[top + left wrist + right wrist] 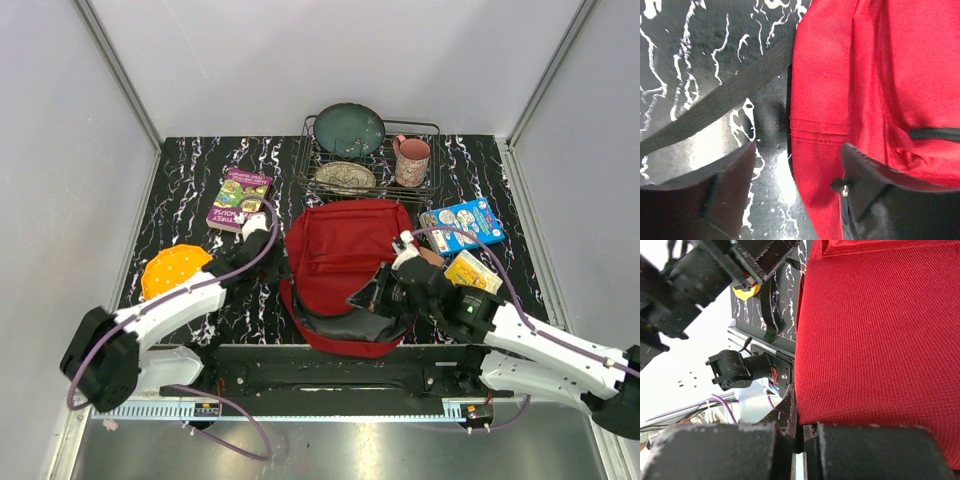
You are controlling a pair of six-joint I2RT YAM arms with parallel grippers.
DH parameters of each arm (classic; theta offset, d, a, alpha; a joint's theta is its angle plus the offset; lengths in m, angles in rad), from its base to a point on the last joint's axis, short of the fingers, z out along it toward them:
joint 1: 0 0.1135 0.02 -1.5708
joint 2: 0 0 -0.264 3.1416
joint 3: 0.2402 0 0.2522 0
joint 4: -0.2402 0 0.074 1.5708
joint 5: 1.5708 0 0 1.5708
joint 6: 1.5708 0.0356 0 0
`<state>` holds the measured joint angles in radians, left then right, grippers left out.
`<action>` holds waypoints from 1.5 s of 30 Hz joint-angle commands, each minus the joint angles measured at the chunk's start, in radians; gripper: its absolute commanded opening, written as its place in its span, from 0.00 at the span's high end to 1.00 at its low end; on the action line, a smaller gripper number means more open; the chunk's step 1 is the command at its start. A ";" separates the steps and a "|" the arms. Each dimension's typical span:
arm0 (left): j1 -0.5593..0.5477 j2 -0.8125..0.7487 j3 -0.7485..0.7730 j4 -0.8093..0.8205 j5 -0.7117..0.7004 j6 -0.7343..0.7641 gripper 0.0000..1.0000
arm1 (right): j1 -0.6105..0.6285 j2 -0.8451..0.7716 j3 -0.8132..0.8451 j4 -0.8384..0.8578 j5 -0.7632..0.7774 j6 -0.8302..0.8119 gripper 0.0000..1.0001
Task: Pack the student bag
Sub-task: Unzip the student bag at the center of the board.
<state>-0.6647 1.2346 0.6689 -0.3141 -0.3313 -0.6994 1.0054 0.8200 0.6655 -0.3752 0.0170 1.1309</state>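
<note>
The student bag, red with a black zipper and a dark near opening, lies flat mid-table. My left gripper is at its left edge. In the left wrist view that gripper stands open, straddling the bag's red side seam without pinching it; a dark strap trails across the tabletop. My right gripper is at the bag's near right rim. In the right wrist view it is shut on a thin black edge of the bag, with red fabric filling the right of the frame.
A green and purple book lies left of the bag, and an orange disc sits near the left arm. Behind the bag a wire rack holds two plates and a pink mug. A blue box and yellow packet lie right.
</note>
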 commanded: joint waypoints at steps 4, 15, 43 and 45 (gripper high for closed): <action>0.017 -0.410 -0.023 -0.054 0.051 0.078 0.01 | -0.005 0.191 0.206 0.013 0.037 -0.123 1.00; -0.016 -0.656 0.001 -0.069 0.394 0.250 0.01 | -0.004 0.396 0.444 -0.019 -0.052 -0.295 1.00; -0.670 -0.353 0.132 -0.030 -0.294 0.331 0.01 | -0.034 0.335 0.473 -0.131 0.150 0.016 1.00; -0.690 -0.342 0.124 0.003 -0.334 0.318 0.01 | -0.033 0.332 0.468 -0.125 0.147 0.021 1.00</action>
<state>-1.3254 0.8825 0.7540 -0.4057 -0.5327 -0.3672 0.9802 1.1900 1.0828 -0.5224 0.1230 1.1202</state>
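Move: From the left gripper, the bag's open mouth is centred about 19 cm right and 12 cm back, some 3 cm lower; the zip pull is right beside it, 2 cm right and 1 cm back, and the right gripper about 17 cm right, 11 cm back and 10 cm higher. From the right gripper, already pinching the flap, the front pocket lies roughly 12 cm ahead, 3 cm left and 10 cm down, with the mouth 2 cm back, 2 cm right and 10 cm below. Finish opening the left fingers wide beside the zip pull, lift about 15 cm off the bag's left edge, then carry them back and right over the mouth, turning some 40 degrees clockwise and tipping up, and sink slightly. Meanwhile keep the right pinch and draw the flap forward, left and slightly up towards the pocket, then ease back right while still going forward. ##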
